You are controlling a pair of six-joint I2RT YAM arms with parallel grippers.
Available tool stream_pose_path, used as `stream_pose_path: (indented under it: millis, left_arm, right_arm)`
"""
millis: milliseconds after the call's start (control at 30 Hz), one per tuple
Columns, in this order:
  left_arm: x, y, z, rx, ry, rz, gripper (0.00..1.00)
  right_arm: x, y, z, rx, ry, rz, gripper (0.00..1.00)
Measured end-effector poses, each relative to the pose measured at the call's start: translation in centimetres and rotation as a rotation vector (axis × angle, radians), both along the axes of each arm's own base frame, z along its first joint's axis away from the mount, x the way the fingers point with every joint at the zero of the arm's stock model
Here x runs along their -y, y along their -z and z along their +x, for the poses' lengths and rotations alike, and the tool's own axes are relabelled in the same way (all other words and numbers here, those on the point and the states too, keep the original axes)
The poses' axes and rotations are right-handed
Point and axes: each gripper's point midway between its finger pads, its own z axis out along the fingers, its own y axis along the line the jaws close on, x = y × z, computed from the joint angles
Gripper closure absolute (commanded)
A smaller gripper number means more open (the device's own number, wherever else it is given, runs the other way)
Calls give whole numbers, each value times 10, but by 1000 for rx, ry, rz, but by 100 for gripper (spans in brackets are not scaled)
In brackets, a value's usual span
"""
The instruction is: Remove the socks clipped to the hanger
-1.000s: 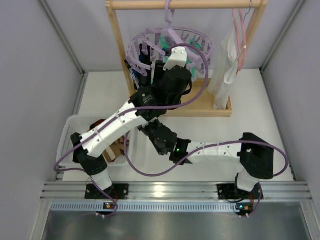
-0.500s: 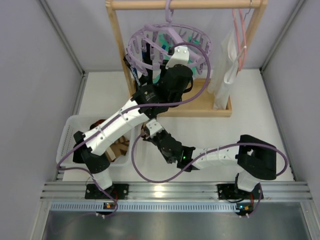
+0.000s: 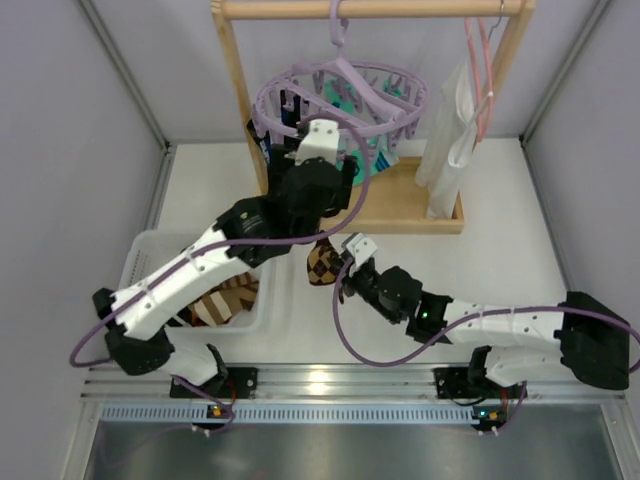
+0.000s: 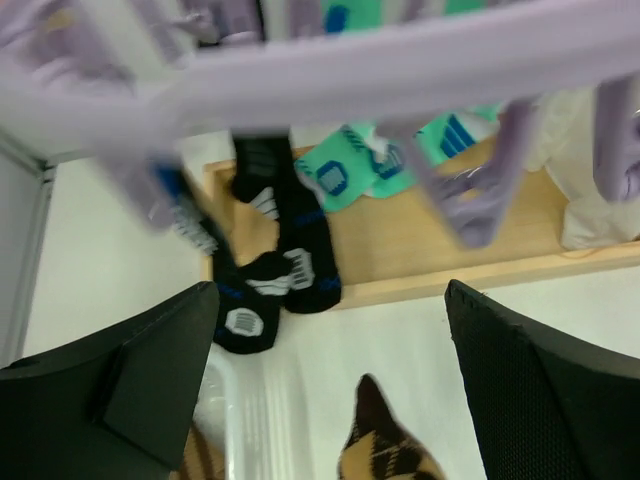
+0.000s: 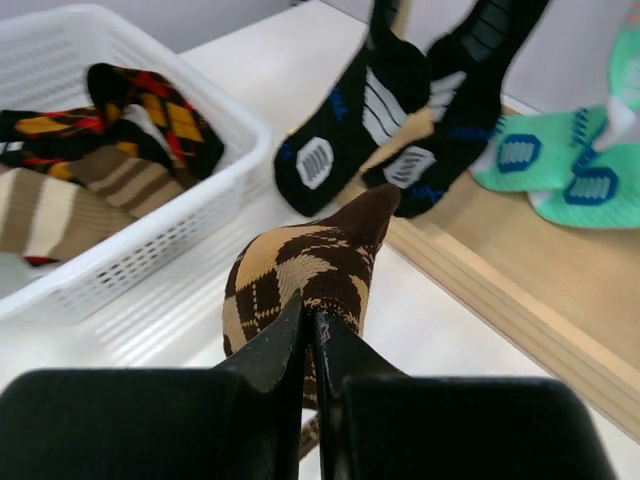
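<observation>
The round lavender hanger point(image 3: 340, 92) hangs from the wooden rack's top bar, and its ring point(image 4: 400, 70) runs blurred across the left wrist view. Clipped to it are black socks with blue marks point(image 4: 285, 245) point(image 5: 400, 100) and teal-and-white socks point(image 4: 360, 170) point(image 5: 560, 170) point(image 3: 378, 160). My left gripper point(image 3: 300, 120) point(image 4: 330, 400) is just under the ring, open with nothing between its fingers. Lower down, my right gripper point(image 3: 345, 255) point(image 5: 310, 320) is shut on a brown-yellow argyle sock point(image 3: 322, 262) point(image 5: 300, 270) point(image 4: 385, 450), free of the hanger, above the table between rack and basket.
A white basket point(image 3: 140, 250) point(image 5: 150, 230) at the left holds striped and argyle socks point(image 3: 225, 300). The rack's wooden base point(image 5: 520, 270) lies under the hanging socks. A long white cloth point(image 3: 450, 130) on a thin pink hanger point(image 3: 483, 70) hangs at the rack's right end.
My left gripper shifted left under the ring and opened wide. My right arm swung out from beneath the left arm, and the argyle sock it grips is now in plain view.
</observation>
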Motion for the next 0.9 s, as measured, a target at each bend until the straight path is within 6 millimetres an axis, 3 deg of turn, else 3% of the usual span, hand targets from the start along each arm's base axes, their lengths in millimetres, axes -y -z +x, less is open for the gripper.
stream_pose_path:
  millis: [133, 233, 400, 500, 567, 667, 767, 833, 900]
  left_arm:
    - [-69, -10, -31, 52, -98, -46, 2]
    - [-125, -22, -54, 115, -195, -106, 2]
    - [-197, -45, -85, 207, -317, -213, 2]
    - [-232, -55, -99, 248, -395, -240, 2]
    - [-248, -58, -106, 264, -441, -236, 2]
    - [-260, -58, -110, 271, -481, -215, 2]
    - [-265, -53, -112, 271, -499, -197, 2]
    - [-266, -49, -113, 269, -501, -190, 2]
    - [-265, -42, -113, 263, -489, -177, 2]
  right_arm:
    - [-2, -21, -10, -12, -135, 33, 100]
    - [-19, -45, -15, -12, -265, 33, 100]
    - [-83, -106, -28, 24, -523, 50, 100]
    - [-126, -121, -27, 22, -632, 53, 100]
    - [-158, -115, -23, -2, -688, 44, 100]
    - [-204, -86, -13, -60, -733, 17, 100]
    - [-238, -38, -7, -161, -730, -19, 61]
    - [-247, -2, -5, -228, -711, -53, 38]
    - [-241, 27, -5, -300, -675, -88, 28]
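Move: The basket, where the argyle sock held by the right hand is going, lies about 32 cm to that hand's left, roughly level with it and 14 cm lower; the black socks hang some 18 cm ahead, 10 cm left and 6 cm higher. From the empty left hand, the hanger's middle is about 13 cm ahead, 5 cm right and 3 cm up; the black socks are about 11 cm ahead, 7 cm left and 12 cm down. Right hand swings argyle sock 24 cm left, up, then down, opening over basket; left hand leaves hanger leftward. ##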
